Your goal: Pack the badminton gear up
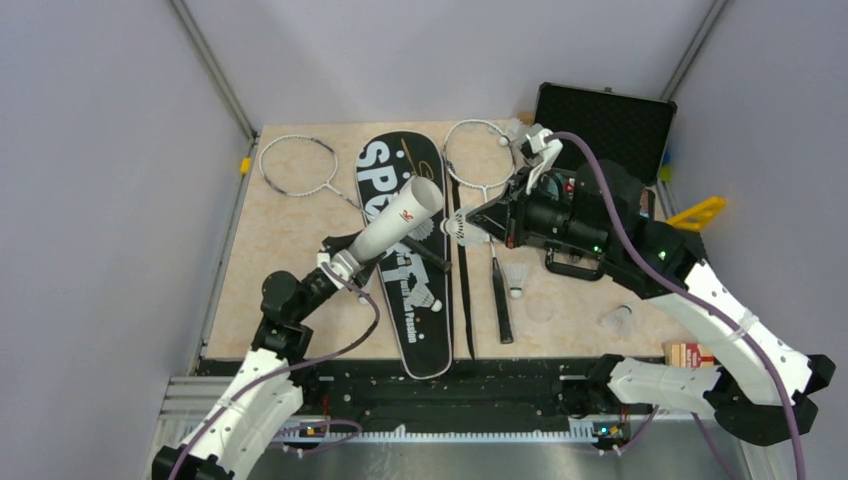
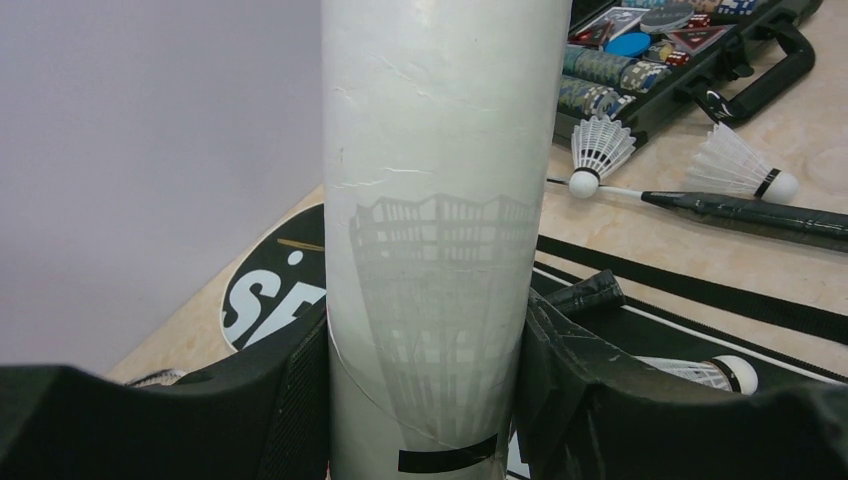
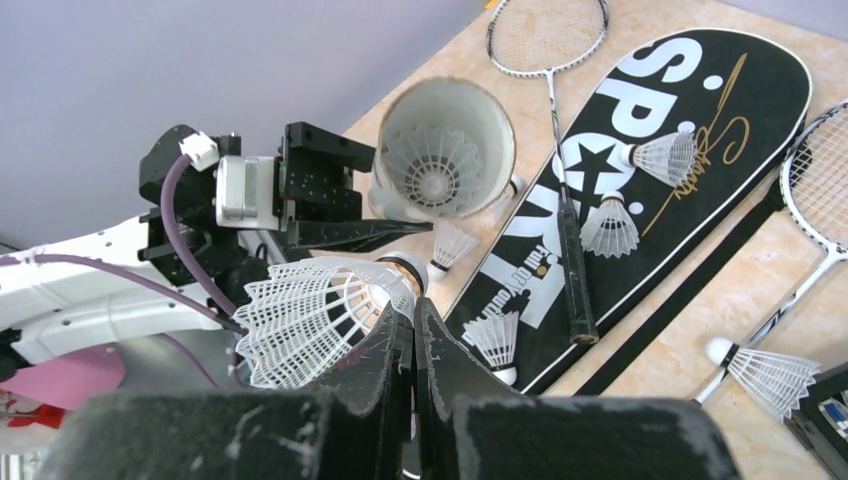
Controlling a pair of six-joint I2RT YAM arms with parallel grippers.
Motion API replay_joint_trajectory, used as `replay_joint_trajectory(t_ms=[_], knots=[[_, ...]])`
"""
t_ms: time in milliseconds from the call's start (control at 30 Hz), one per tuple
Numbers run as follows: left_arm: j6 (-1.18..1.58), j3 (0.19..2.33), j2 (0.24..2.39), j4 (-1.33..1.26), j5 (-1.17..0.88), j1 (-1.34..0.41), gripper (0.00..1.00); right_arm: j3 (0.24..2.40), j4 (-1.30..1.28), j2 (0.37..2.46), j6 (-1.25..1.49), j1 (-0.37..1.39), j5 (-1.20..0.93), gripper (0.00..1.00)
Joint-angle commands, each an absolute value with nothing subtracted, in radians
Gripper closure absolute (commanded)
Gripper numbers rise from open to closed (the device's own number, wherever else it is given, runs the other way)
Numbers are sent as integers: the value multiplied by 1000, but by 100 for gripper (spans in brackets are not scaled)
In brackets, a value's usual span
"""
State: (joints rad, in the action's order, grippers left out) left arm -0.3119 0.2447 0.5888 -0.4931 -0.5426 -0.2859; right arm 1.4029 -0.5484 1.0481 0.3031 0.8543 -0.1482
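My left gripper [image 1: 345, 265] [image 2: 425, 400] is shut on the lower end of the white tube [image 1: 400, 220] [image 2: 440, 200], which tilts up with its open mouth [image 3: 445, 145] facing right; a shuttlecock sits inside. My right gripper [image 1: 478, 220] [image 3: 413, 320] is shut on the skirt of a white shuttlecock [image 1: 460, 230] [image 3: 310, 310], held just right of the tube's mouth. The black "SPORT" bag [image 1: 415, 300] [image 3: 700, 120] lies flat below with shuttlecocks [image 3: 610, 225] on it. One racket [image 1: 298, 165] lies left of the bag, another [image 1: 480, 155] right of it.
An open black case of chips [image 1: 605, 120] [image 2: 650, 60] stands at the back right. Loose shuttlecocks [image 1: 516, 280] [image 2: 598, 150] lie beside the right racket's handle [image 1: 500, 300]. A yellow piece [image 1: 697, 212] and a small box [image 1: 690, 352] sit by the right edge.
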Motion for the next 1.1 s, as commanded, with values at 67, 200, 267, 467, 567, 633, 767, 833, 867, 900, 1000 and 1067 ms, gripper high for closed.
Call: replay_joint_trajectory(t_ms=[67, 200, 267, 467, 567, 633, 767, 833, 867, 900, 1000, 1067], knots=[[-373, 225, 537, -514, -639, -284, 63, 1505, -616, 1054, 348, 842, -151, 100], [-379, 214, 516, -517, -663, -284, 64, 1506, -591, 1074, 377, 841, -176, 100], [-381, 213, 509, -513, -673, -284, 64, 1513, -579, 1092, 383, 842, -189, 100], [-386, 214, 496, -501, -708, -284, 64, 1554, -561, 1170, 388, 841, -252, 100], [-386, 212, 489, -500, -726, -283, 64, 1562, -555, 1212, 393, 841, -267, 100], [-384, 208, 484, -507, -730, -284, 64, 1578, -559, 1239, 393, 841, -274, 100], [-379, 204, 479, -514, -732, -284, 64, 1611, -566, 1269, 379, 841, -275, 100], [-361, 203, 473, -528, -716, -284, 65, 1615, -575, 1278, 358, 841, -301, 100], [-346, 202, 471, -545, -707, -283, 65, 1618, -586, 1286, 346, 841, -317, 100], [-327, 198, 471, -565, -700, -284, 65, 1616, -596, 1294, 339, 841, -328, 100], [-298, 187, 469, -613, -704, -284, 65, 1618, -611, 1321, 317, 841, -368, 95], [-280, 183, 468, -635, -695, -284, 65, 1624, -613, 1334, 293, 841, -394, 91]])
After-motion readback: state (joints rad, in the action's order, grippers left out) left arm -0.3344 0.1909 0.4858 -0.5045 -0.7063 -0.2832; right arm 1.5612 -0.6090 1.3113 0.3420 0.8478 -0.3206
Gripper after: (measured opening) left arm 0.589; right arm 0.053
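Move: The right fingers pinch a shuttlecock; the tube mouth it is meant for lies about 9 cm to their left, 6 cm ahead and some 3 cm lower. Far below, about 32 cm down, a bag shuttlecock lies 5 cm ahead and 9 cm left, and the black racket handle 18 cm ahead and 9 cm left. From the left hand, gripping the tube, the held shuttlecock is roughly 17 cm right, 3 cm ahead and 11 cm up. The right hand first rises about a centimetre, then carries the pinched shuttlecock cork-first some 6 cm left and about 4 cm down from that height into the open tube mouth, its wrist dipping and swinging some 10 degrees counter-clockwise, the fingers still closed on the skirt. To meet it, the left hand keeps its grip on the tube, draws it back about 3 cm and slightly right, and turns it some 10 degrees clockwise, which brings the mouth into line with the cork. ##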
